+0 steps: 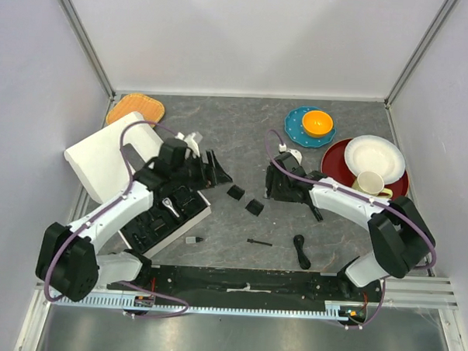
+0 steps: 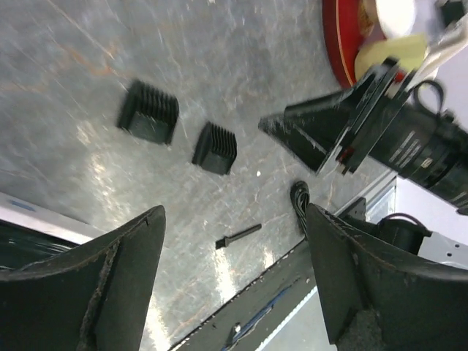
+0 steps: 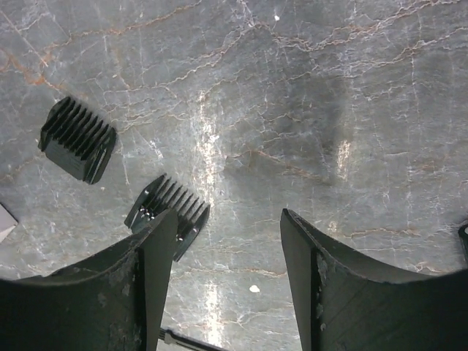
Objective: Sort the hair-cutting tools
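Two small black comb guards [image 1: 235, 193] [image 1: 253, 207] lie on the grey table between my arms. In the left wrist view these comb guards [image 2: 148, 111] [image 2: 215, 148] sit beyond my fingers. A thin black brush [image 1: 259, 243] and a coiled black cable [image 1: 301, 251] rest nearer the front, with a small pale grey bit [image 1: 192, 240] to their left. My left gripper [image 1: 215, 171] [image 2: 234, 216] is open and holds nothing. My right gripper [image 1: 276, 185] [image 3: 229, 219] is open above bare table, and one comb guard [image 3: 167, 208] lies partly behind its left finger.
A white box with a black moulded tray [image 1: 166, 211] sits under my left arm, its lid [image 1: 102, 162] beside it. At the back are an orange woven mat [image 1: 136, 107], a teal plate with an orange bowl [image 1: 318, 123], a red plate [image 1: 337, 160], a white bowl [image 1: 373, 154] and a cup [image 1: 369, 183].
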{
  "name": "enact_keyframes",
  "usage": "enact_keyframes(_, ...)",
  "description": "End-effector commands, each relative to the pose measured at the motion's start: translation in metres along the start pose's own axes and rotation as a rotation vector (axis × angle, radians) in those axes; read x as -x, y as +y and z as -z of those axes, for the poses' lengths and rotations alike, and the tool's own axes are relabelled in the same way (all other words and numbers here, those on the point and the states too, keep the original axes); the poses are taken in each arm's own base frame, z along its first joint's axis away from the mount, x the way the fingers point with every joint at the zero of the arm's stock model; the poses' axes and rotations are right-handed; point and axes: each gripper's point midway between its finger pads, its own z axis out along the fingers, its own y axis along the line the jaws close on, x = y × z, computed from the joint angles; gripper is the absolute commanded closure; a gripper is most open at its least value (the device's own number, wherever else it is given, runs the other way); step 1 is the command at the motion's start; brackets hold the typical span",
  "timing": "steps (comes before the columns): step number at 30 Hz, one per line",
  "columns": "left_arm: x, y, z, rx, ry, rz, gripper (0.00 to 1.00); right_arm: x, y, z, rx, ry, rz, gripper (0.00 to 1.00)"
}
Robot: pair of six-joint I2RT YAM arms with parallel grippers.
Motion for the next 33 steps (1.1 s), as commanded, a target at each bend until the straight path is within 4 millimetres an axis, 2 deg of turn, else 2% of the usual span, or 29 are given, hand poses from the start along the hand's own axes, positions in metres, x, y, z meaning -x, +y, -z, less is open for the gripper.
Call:
enact_keyframes(1, -0.014, -0.021, -0.025, -0.033, -0.081, 0.122, 0.19, 0.02, 0.009, -0.004, -0.006, -0.064, -0.065, 0.35)
enact_keyframes(2, -0.019, -0.024, -0.029, -0.032, -0.083, 0.149, 0.19, 0.021, 0.008, -0.005, -0.013, -0.07, -0.069, 0.35)
enact_keyframes(3, -0.022, -0.019, -0.035, 0.002, -0.106, 0.157, 0.19, 0.02, 0.005, -0.008, -0.027, -0.068, -0.074, 0.36)
enact_keyframes(4, -0.041, -0.021, -0.042, 0.02, -0.077, 0.148, 0.2, 0.019, 0.005, -0.01, -0.033, -0.067, -0.081, 0.38)
enact_keyframes(6, -0.043, -0.023, -0.052, 0.047, -0.128, 0.171, 0.21, 0.018, 0.003, -0.02, -0.055, -0.059, -0.084, 0.44)
enact_keyframes(7, -0.057, -0.023, -0.061, 0.073, -0.106, 0.157, 0.22, 0.02, 0.005, -0.022, -0.055, -0.059, -0.081, 0.46)
enact_keyframes(8, -0.062, -0.022, -0.065, 0.091, -0.107, 0.173, 0.23, 0.017, 0.004, -0.027, -0.063, -0.048, -0.081, 0.48)
enact_keyframes(9, -0.064, -0.014, -0.071, 0.135, -0.125, 0.18, 0.23, 0.019, 0.005, -0.028, -0.061, -0.054, -0.082, 0.49)
enact_keyframes(10, -0.074, -0.016, -0.073, 0.142, -0.119, 0.176, 0.23, 0.019, 0.006, -0.029, -0.059, -0.053, -0.085, 0.49)
enact_keyframes(12, -0.077, -0.015, -0.078, 0.169, -0.147, 0.199, 0.24, 0.021, 0.006, -0.031, -0.063, -0.063, -0.086, 0.5)
enact_keyframes(13, -0.087, -0.016, -0.083, 0.178, -0.139, 0.187, 0.24, 0.021, 0.005, -0.031, -0.065, -0.066, -0.089, 0.5)
enact_keyframes(15, -0.09, -0.014, -0.087, 0.205, -0.172, 0.203, 0.25, 0.02, 0.005, -0.034, -0.065, -0.06, -0.088, 0.5)
enact_keyframes(16, -0.098, -0.013, -0.092, 0.22, -0.166, 0.199, 0.25, 0.02, 0.005, -0.035, -0.065, -0.062, -0.092, 0.5)
enact_keyframes(22, -0.103, -0.003, -0.108, 0.237, -0.212, 0.288, 0.3, 0.017, 0.003, -0.041, -0.071, -0.059, -0.089, 0.5)
enact_keyframes(27, -0.119, 0.014, -0.124, 0.279, -0.194, 0.361, 0.32, 0.016, 0.007, -0.054, -0.075, -0.05, -0.087, 0.52)
enact_keyframes(33, -0.127, 0.013, -0.135, 0.252, -0.168, 0.398, 0.37, 0.008, 0.008, -0.062, -0.07, -0.013, -0.082, 0.57)
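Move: The right-hand comb of the close pair lies about 11 cm to the left hand's right, some 2 cm back and 16 cm below. The other comb is roughly 6 cm to the left of it and 4 cm farther out; a black stick lies about 10 cm back of it and 2 cm to its right. From the right hand, the first comb is about 5 cm left, 3 cm back and 5 cm below. The left hand swoops down about 13 cm and some 11 cm to its right onto the right-hand comb, drawing back first and then easing forward a little, as its wrist turns about 25 degrees counter-clockwise, its fingers tip down slightly and their gap narrows partway. Meanwhile the empty right hand sinks and then edges forward, about 4 cm each, half closing its fingers just beyond that comb. ##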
